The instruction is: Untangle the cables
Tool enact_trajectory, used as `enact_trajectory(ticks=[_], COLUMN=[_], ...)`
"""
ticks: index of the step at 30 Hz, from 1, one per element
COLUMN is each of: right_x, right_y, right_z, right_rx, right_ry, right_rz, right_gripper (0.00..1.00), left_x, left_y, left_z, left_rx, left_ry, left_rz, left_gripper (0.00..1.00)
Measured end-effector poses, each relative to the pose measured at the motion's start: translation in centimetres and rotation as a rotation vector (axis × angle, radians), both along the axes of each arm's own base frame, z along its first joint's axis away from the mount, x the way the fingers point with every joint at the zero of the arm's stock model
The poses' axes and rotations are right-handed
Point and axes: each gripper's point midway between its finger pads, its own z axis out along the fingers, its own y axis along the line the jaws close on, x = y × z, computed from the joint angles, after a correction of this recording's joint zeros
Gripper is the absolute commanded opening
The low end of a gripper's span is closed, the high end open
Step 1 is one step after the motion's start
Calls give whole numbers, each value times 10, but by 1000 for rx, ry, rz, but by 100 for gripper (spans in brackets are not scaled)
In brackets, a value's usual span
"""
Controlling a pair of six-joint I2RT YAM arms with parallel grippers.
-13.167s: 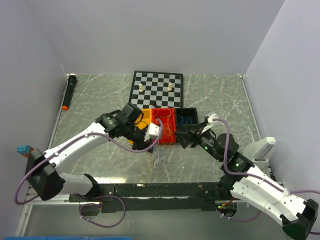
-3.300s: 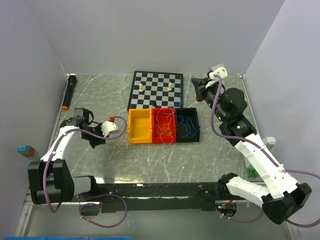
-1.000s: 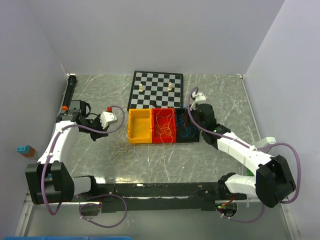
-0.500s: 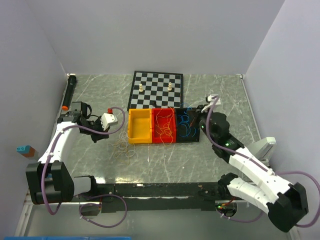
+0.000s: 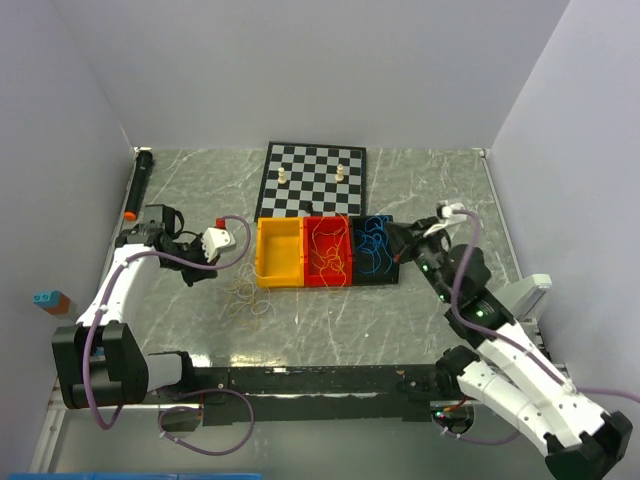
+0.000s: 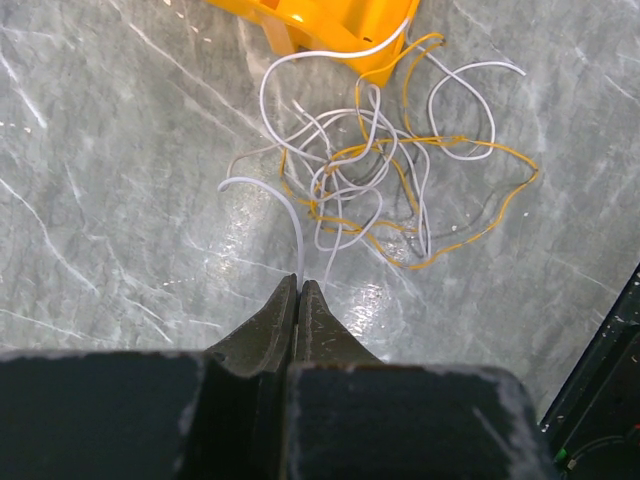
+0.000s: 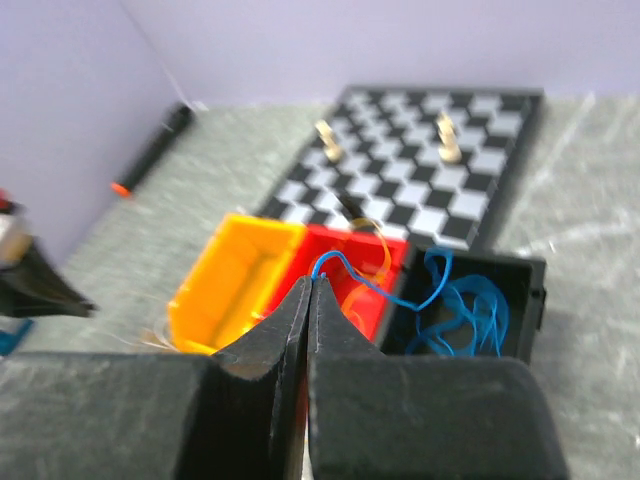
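Observation:
In the left wrist view my left gripper (image 6: 300, 282) is shut on the end of a whitish cable (image 6: 287, 204). That cable runs into a loose tangle of whitish and orange-yellow cables (image 6: 372, 180) lying on the table. From above, the left gripper (image 5: 196, 270) sits just left of this tangle (image 5: 250, 295). My right gripper (image 7: 313, 277) is shut on a blue cable (image 7: 375, 283) that trails back into the blue cables (image 7: 465, 315) in the black bin (image 7: 532, 292). Seen from above, the right gripper (image 5: 394, 243) hovers at the black bin's (image 5: 390, 218) right side.
An orange bin (image 5: 280, 252), a red bin (image 5: 345, 225) holding orange-yellow cables, and the black bin stand in a row. Behind them lies a chessboard (image 5: 313, 178) with three pieces. A black marker (image 5: 137, 185) lies at the far left. A white object (image 5: 525, 295) is at the right edge.
My right arm has drawn back to the right and toward its base, pulling the blue cable up out of the black bin. The left arm has moved from the bins over to the left and down.

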Motion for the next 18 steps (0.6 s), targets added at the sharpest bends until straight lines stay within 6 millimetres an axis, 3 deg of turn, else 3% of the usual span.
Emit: enact_trajectory(ticks=[3, 8, 14, 18], right_x=[-12, -14, 7, 24], right_y=[-4, -5, 4, 10], right_z=[20, 27, -22, -73], right_rx=[32, 36, -46, -117], right_ry=[-57, -62, 91, 239], right_rz=[18, 17, -7, -28], right_gripper=[0, 0, 0, 0], left_x=[1, 3, 2, 2], left_y=[0, 1, 0, 0], left_z=[0, 1, 0, 0], left_rx=[3, 3, 2, 2], left_ry=[-6, -11, -9, -9], left_rz=[1, 2, 3, 3], left_gripper=[1, 1, 1, 1])
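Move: The right hand, gripping the end of the blue cable, is high up: the black bin that holds the rest of that cable is about 9 cm ahead, roughly level sideways, and some 25 cm below. The red bin stands about 12 cm to the left of the black one, equally far out; the chessboard is about 28 cm ahead and 15 cm left of the hand. From the left hand, the black bin lies some 38 cm right, 10 cm ahead and 8 cm lower. Up first, the right hand rises about 3 cm and eases slightly back, then reverses and sweeps down some 10 cm and about 4 cm forward towards the black bin. The wrist follows, tipping the level fingers down to roughly 15 degrees below level, while they stay shut on the blue cable's end. ##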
